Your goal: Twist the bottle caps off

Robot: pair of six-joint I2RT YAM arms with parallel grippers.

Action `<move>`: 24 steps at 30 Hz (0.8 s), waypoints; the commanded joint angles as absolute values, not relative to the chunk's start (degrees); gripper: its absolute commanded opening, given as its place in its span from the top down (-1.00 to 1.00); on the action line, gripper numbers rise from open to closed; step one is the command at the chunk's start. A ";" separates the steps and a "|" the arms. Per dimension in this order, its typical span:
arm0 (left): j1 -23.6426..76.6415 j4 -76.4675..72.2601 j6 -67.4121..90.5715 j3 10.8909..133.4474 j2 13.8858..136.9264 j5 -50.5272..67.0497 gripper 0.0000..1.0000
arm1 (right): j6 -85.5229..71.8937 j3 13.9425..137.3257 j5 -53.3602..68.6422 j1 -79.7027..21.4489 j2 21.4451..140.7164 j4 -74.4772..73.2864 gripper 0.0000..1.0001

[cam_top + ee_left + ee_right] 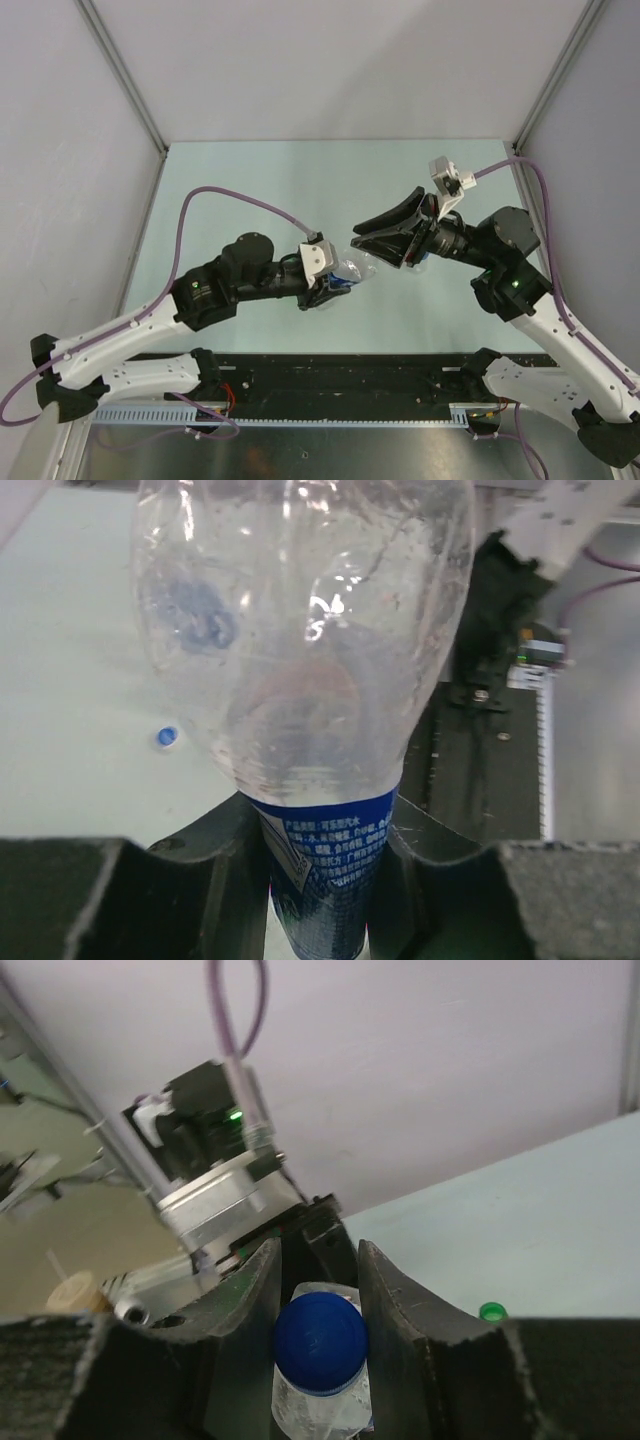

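A clear bottle [352, 270] with a blue label [330, 865] hangs in the air between my two arms. My left gripper [338, 280] is shut on its labelled body, and the clear shoulder fills the left wrist view. My right gripper [362, 243] is shut on the bottle's blue cap [320, 1338], with one finger pressed on each side of it. A loose green cap [491, 1311] lies on the table [560, 1230]. A small bluish cap [167, 737] also lies on the table. Another bottle is partly in view beneath my right gripper.
Grey walls with metal posts [120, 70] close in the pale green table [300, 180] on three sides. A black rail [340, 375] runs along the near edge between the arm bases.
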State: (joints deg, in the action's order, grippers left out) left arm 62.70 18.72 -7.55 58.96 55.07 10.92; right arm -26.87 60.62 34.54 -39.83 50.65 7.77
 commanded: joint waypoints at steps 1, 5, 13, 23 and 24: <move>61.95 13.62 -9.76 59.00 52.03 36.43 1.00 | -24.42 60.08 44.64 -37.65 49.82 16.35 1.00; 61.57 12.37 -10.50 59.73 52.61 49.52 1.00 | -24.61 58.93 48.92 -37.52 48.87 20.29 1.00; 61.18 11.47 -11.24 61.50 53.91 60.95 1.00 | -25.58 57.36 57.31 -37.69 48.14 28.12 1.00; 61.17 11.50 -9.59 60.15 53.60 49.04 1.00 | -25.51 57.30 47.37 -37.63 46.99 23.93 0.73; 61.17 11.47 -9.28 59.96 53.52 46.71 1.00 | -25.67 57.30 45.88 -37.62 46.78 23.44 0.57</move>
State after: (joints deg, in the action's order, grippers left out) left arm 59.96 14.68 -7.42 58.67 55.94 44.62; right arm -27.35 57.41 57.17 -39.20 47.48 23.83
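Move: The blue bottle cap already sits between the right fingertips. From the left hand, which keeps hold of the bottle's labelled body, this cap lies about 13 cm up, 6 cm to the right and 3 cm forward. On the table, about 42 cm below the right hand, a loose blue cap lies some 23 cm ahead and 9 cm right; the standing bottle is roughly 20 cm ahead and 21 cm right, its middle some 33 cm down. Back towards the base both hands swing together, about 8 cm, rising a centimetre or two and easing to a stop with the bottle between them. The wrists turn against each other: the left turns the bottle body some 30 degrees clockwise, while the right, still pinching the cap, turns about 20 degrees counter-clockwise and tips its fingers by nearly as much. Both grips stay shut. ##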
